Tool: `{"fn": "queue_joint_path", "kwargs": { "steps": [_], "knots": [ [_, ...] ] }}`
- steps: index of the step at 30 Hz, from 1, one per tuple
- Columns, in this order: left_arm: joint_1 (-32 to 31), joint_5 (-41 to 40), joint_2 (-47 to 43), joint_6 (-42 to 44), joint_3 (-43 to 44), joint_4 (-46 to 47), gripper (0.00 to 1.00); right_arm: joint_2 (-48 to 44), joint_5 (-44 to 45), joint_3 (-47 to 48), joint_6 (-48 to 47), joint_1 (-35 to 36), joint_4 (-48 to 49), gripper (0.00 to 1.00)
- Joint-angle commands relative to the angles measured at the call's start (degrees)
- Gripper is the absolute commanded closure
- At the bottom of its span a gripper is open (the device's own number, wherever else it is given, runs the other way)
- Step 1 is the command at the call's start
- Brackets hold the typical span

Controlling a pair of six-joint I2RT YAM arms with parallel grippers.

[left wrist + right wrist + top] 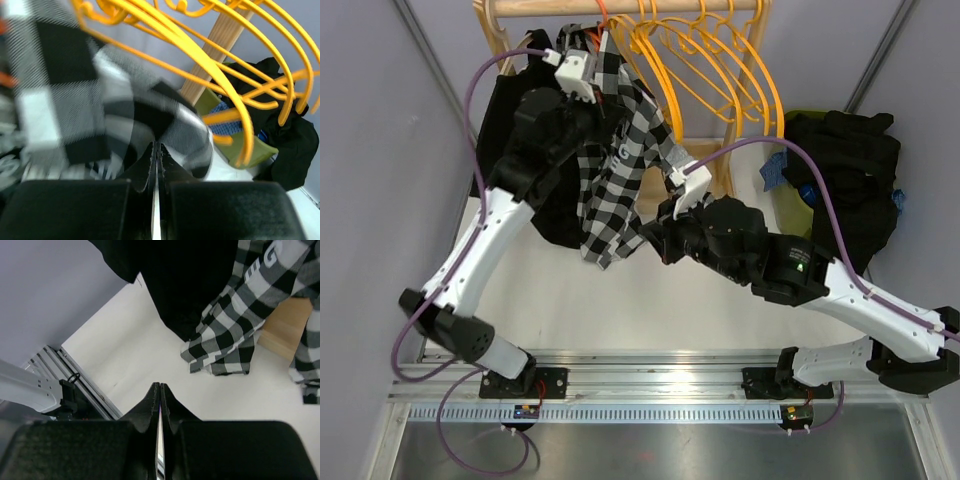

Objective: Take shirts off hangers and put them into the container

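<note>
A black-and-white checked shirt hangs at the rack, its hem just above the table. My left gripper is up at its collar, jaws shut, with blurred checked cloth right at the tips and none visibly pinched. A black shirt hangs to the left. Several empty orange hangers fill the rail. My right gripper hovers high beside the checked shirt, shut on nothing. The olive-green container at the right holds black shirts.
The wooden rack rod spans the back, its post and base near the checked shirt. Grey walls close in both sides. A metal rail runs along the near edge. A blue cloth lies at the container's rim.
</note>
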Motion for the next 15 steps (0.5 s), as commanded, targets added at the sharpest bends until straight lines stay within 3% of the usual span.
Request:
{"fn": "queue_joint_path", "kwargs": {
  "steps": [1,5,8,10,12,13,14,15],
  "knots": [
    [-0.4,-7.0,-13.5,0.3,-7.6,4.7,1.00,0.9,-3.2,6.7,-4.3,0.5,1.8,0.93],
    [-0.4,-9.8,-21.6,-1.7,-16.5,3.7,1.00,5.9,-3.2,14.4,-6.6,0.5,-0.1,0.91],
    [-0.4,-9.6,-27.4,-3.9,-20.0,-0.5,1.00,9.2,-0.2,19.3,-9.6,0.5,-0.5,0.76],
    [-0.7,-9.4,-31.0,-5.1,-25.9,-1.2,0.83,11.2,2.4,23.6,-11.5,0.5,-0.9,0.53],
    [-0.9,-9.2,-36.5,-6.7,-29.9,-1.9,0.74,14.5,6.4,26.8,-14.4,0.4,-1.1,0.47],
    [-0.9,-9.0,-38.3,-7.1,-33.4,-2.7,0.68,15.6,7.5,29.8,-15.1,0.3,-1.2,0.38],
    [-0.9,-8.9,-41.4,-7.9,-34.8,-3.5,0.50,16.8,9.4,31.5,-17.7,-0.1,-1.5,0.28],
    [-1.0,-8.9,-43.2,-8.3,-36.1,-4.2,0.44,19.3,9.7,33.3,-18.1,-1.3,-1.9,0.24]
  ]
}}
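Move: The checked shirt hangs almost at the left hand: its middle is about 4 cm farther out, 1 cm to the right and 17 cm lower, with the black shirt some 17 cm to that hand's left, 5 cm out and 14 cm lower. The bunch of yellow hangers is about 14 cm to its right, 12 cm out and 5 cm higher. From the right hand, the checked shirt's middle lies roughly 28 cm ahead, 5 cm left and 12 cm lower. The left hand comes away from the upper part of the checked shirt, drawing back about 15 cm and 10 cm to its left; it arches up a few centimetres and sinks again to its starting height beside the shirts, its shut fingers opening to about half on the way down. Meanwhile the right hand climbs about 10 cm, easing forward and left in its later part towards the upper front of the checked shirt, its fingertips tipping up towards level and its fingers spreading to roughly three quarters. ##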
